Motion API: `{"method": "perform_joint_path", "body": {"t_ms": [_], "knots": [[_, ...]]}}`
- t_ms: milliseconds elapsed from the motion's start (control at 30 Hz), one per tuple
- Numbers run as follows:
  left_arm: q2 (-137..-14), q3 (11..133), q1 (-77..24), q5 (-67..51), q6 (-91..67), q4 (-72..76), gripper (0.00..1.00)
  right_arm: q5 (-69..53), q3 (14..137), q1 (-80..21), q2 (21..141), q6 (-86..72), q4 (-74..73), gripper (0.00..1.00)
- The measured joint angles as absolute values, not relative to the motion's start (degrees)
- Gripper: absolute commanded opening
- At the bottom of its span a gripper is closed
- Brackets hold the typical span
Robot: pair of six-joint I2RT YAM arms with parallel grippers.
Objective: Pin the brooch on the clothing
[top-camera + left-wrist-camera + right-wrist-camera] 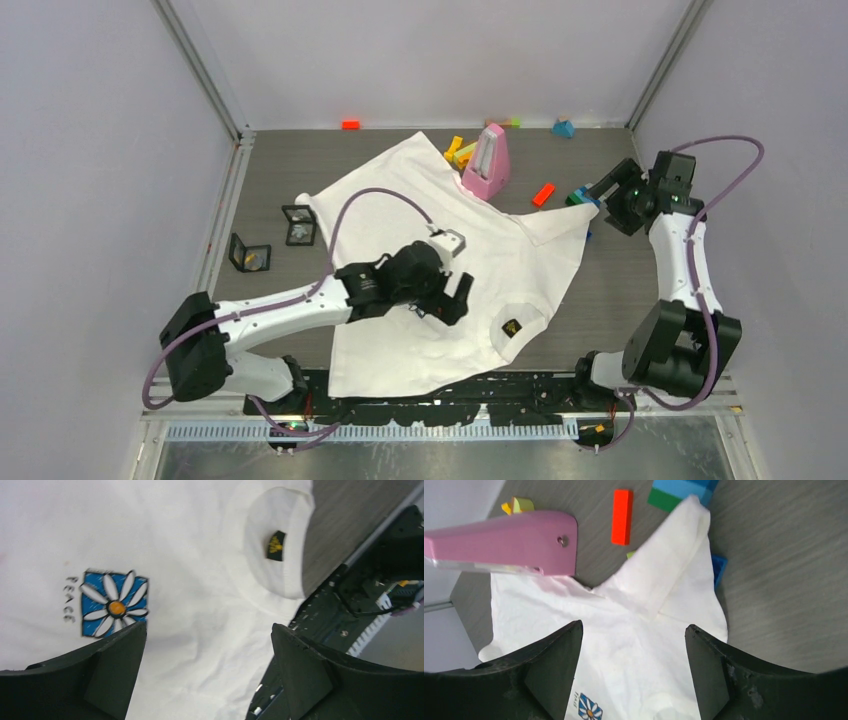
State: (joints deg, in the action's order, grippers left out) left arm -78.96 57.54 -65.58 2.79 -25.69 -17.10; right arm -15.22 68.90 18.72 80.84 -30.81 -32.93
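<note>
The clothing point(450, 270), a white T-shirt, lies spread out over the middle of the table. Its blue daisy print point(114, 603) and black neck label point(275, 545) both show. My left gripper point(450, 300) hovers over the shirt's middle. In its wrist view the left gripper point(208, 630) is open, with only bare white cloth between the fingers. My right gripper point(600, 195) sits at the shirt's right sleeve; the right gripper point(633, 626) is open and empty above the cloth. I cannot make out the brooch.
Two small black-framed cases point(299, 225) point(249, 252) lie left of the shirt, their contents too small to tell. A pink wedge-shaped object point(487, 160) stands at the shirt's far edge. Coloured blocks lie nearby: orange point(543, 194), yellow point(458, 152), blue point(563, 128).
</note>
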Motion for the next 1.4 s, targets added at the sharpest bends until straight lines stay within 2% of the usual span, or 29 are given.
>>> {"method": "perform_joint_path", "body": {"t_ms": [233, 500, 1133, 1200, 1400], "knots": [[-71.3, 46.5, -52.9, 2.5, -29.6, -20.8, 1.0, -14.5, 53.6, 18.4, 70.7, -30.6, -35.2, 0.78], [-65.3, 42.4, -43.6, 0.1, -32.2, -21.7, 1.0, -9.5, 45.6, 18.4, 69.8, -30.3, -34.6, 0.72], [-57.3, 39.4, -33.9, -3.8, -32.7, -24.7, 1.0, -10.6, 49.0, 18.4, 89.5, -27.7, -27.2, 0.66], [-57.1, 39.3, -33.6, -4.1, -32.7, -25.1, 1.0, -10.6, 50.7, 18.4, 91.2, -27.2, -27.2, 0.61], [-55.4, 38.6, -32.8, -4.3, -32.7, -26.0, 1.0, -10.7, 54.3, 18.3, 95.3, -26.2, -27.1, 0.28]]}}
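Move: The clothing's right edge, where the right hand will close, lies about 5 cm back of that hand, straight below by some 17 cm. At that level the blue brick is 2 cm back and 1 cm left of the hand, the sleeve tip 5 cm ahead and 3 cm right. From the left hand, the fold in the clothing's left edge is 18 cm left, 1 cm back and 14 cm down; the daisy print is 7 cm left, 1 cm ahead and as low. The right fingertips come down around the clothing's right edge beside the blue brick and start to close on it: that hand draws back and down, sinks some 17 cm in all while tipping further down about 25 degrees, then eases forward about 5 cm. The open left hand swings about 18 cm left and some 6 forward, turning counter-clockwise and sinking a little, past the daisy print towards the left-edge fold, touching nothing. ##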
